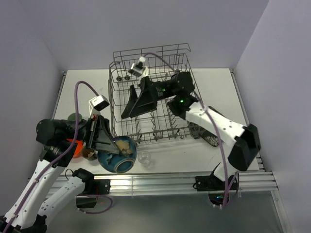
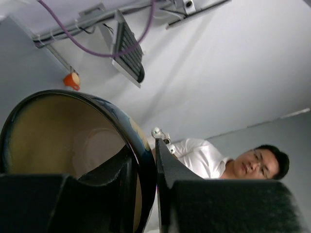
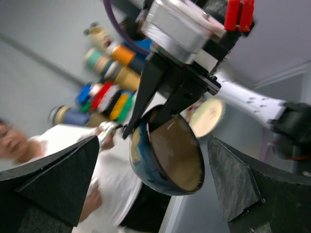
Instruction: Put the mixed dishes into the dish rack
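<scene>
My left gripper (image 1: 112,143) is shut on the rim of the blue round bowl (image 1: 119,154), which hangs tilted above the table's front left. In the left wrist view the bowl (image 2: 63,131), cream inside, has its wall pinched between the fingers of the gripper (image 2: 146,179). The grey wire dish rack (image 1: 160,65) stands at the back centre. My right gripper (image 1: 136,109) hovers over the rack's left half, open wide and holding nothing. The right wrist view looks between those open fingers (image 3: 58,179) at the bowl (image 3: 167,155) held by the left arm. A small clear glass (image 1: 144,158) stands beside the bowl.
A small orange bowl (image 1: 75,148) and a dark brown mug (image 1: 89,154) sit under the left arm, partly hidden. A greenish round thing (image 1: 73,118) lies behind it. A black mesh piece (image 1: 209,138) lies at the rack's right front corner. Walls close in on both sides.
</scene>
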Available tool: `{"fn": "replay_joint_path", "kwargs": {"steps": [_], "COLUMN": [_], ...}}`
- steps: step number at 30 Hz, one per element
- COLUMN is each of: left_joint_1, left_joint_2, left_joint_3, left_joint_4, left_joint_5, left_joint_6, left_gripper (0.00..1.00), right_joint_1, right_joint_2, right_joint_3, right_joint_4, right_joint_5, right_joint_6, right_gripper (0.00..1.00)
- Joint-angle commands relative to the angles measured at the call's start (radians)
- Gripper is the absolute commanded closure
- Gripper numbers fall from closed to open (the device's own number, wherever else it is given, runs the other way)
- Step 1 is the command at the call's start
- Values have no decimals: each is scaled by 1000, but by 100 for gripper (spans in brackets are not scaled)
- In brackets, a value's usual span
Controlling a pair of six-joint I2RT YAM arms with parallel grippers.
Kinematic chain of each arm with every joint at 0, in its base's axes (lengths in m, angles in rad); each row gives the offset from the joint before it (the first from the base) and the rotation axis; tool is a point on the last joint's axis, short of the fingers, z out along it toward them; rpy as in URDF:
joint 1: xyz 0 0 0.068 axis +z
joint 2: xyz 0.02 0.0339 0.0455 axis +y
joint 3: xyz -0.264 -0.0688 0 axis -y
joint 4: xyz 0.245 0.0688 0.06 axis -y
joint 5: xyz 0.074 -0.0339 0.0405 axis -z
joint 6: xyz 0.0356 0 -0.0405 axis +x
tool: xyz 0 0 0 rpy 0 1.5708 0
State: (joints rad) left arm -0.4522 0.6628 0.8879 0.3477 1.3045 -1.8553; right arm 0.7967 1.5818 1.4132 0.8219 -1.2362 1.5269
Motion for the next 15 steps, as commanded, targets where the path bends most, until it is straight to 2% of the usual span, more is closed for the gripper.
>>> {"fn": "replay_joint_path", "kwargs": {"steps": [1,4,6,7,8,9,10,11,12,14,15], "left_joint_1": [3,6,18,23,29,36,37,37,41,35,24], "left_joint_2": [30,95,144,202,237,279,358,395,435,518,555], "left_joint_3": [75,94,149,173,204,277,307,337,379,388,446], "left_joint_4": [-131,-212,-347,-424,-499,-674,-738,-795,-829,-767,-776], "left_joint_5": [-94,-94,-90,-94,-99,-106,-128,-131,-129,-128,-140], "left_joint_6": [174,298,457,607,702,793,944,1009,1053,1065,1091], "left_gripper": [100,100,100,100,100,100,100,100,100,100,100], "right_joint_1": [-60,-135,-194,-209,-218,-224,-226,-226,-228,-229,-231], "right_joint_2": [-121,-180,-229,-242,-270,-279,-287,-296,-321,-350,-385], "right_joint_3": [15,24,27,42,90,113,131,153,155,138,122], "right_joint_4": [-533,-779,-889,-1066,-1168,-1251,-1377,-1429,-1495,-1540,-1556], "right_joint_5": [64,153,205,301,363,416,475,494,510,540,555], "right_joint_6": [-476,-644,-720,-835,-897,-957,-1040,-1066,-1085,-1114,-1114], "right_gripper": [0,0,0,0,0,0,0,0,0,0,0]}}
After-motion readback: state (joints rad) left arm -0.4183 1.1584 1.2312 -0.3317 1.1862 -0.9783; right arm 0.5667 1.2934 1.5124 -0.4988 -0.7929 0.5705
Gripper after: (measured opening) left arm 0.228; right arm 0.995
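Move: The left gripper holds the blue bowl; the dish rack's middle lies some 45 cm ahead of it, 11 cm to its right and 35 cm below. From this hand, the glass stands about 14 cm ahead, 6 cm right, the brown mug 16 cm ahead, 22 cm left, both some 40 cm down. From the empty right hand, the bowl is roughly 14 cm back and 6 cm left, nearly level; the rack's middle is 36 cm ahead, 5 cm right, 35 cm below. Carry the blue bowl forward towards the dish rack with the left gripper, gathering speed over about 15 cm while easing right and down some 6 cm each, and keep the fingers' hold on its rim. Swing the open right gripper forward, right and down too, turning it clockwise about 40 degrees so its fingers point left; let its forward travel stop at the end. ##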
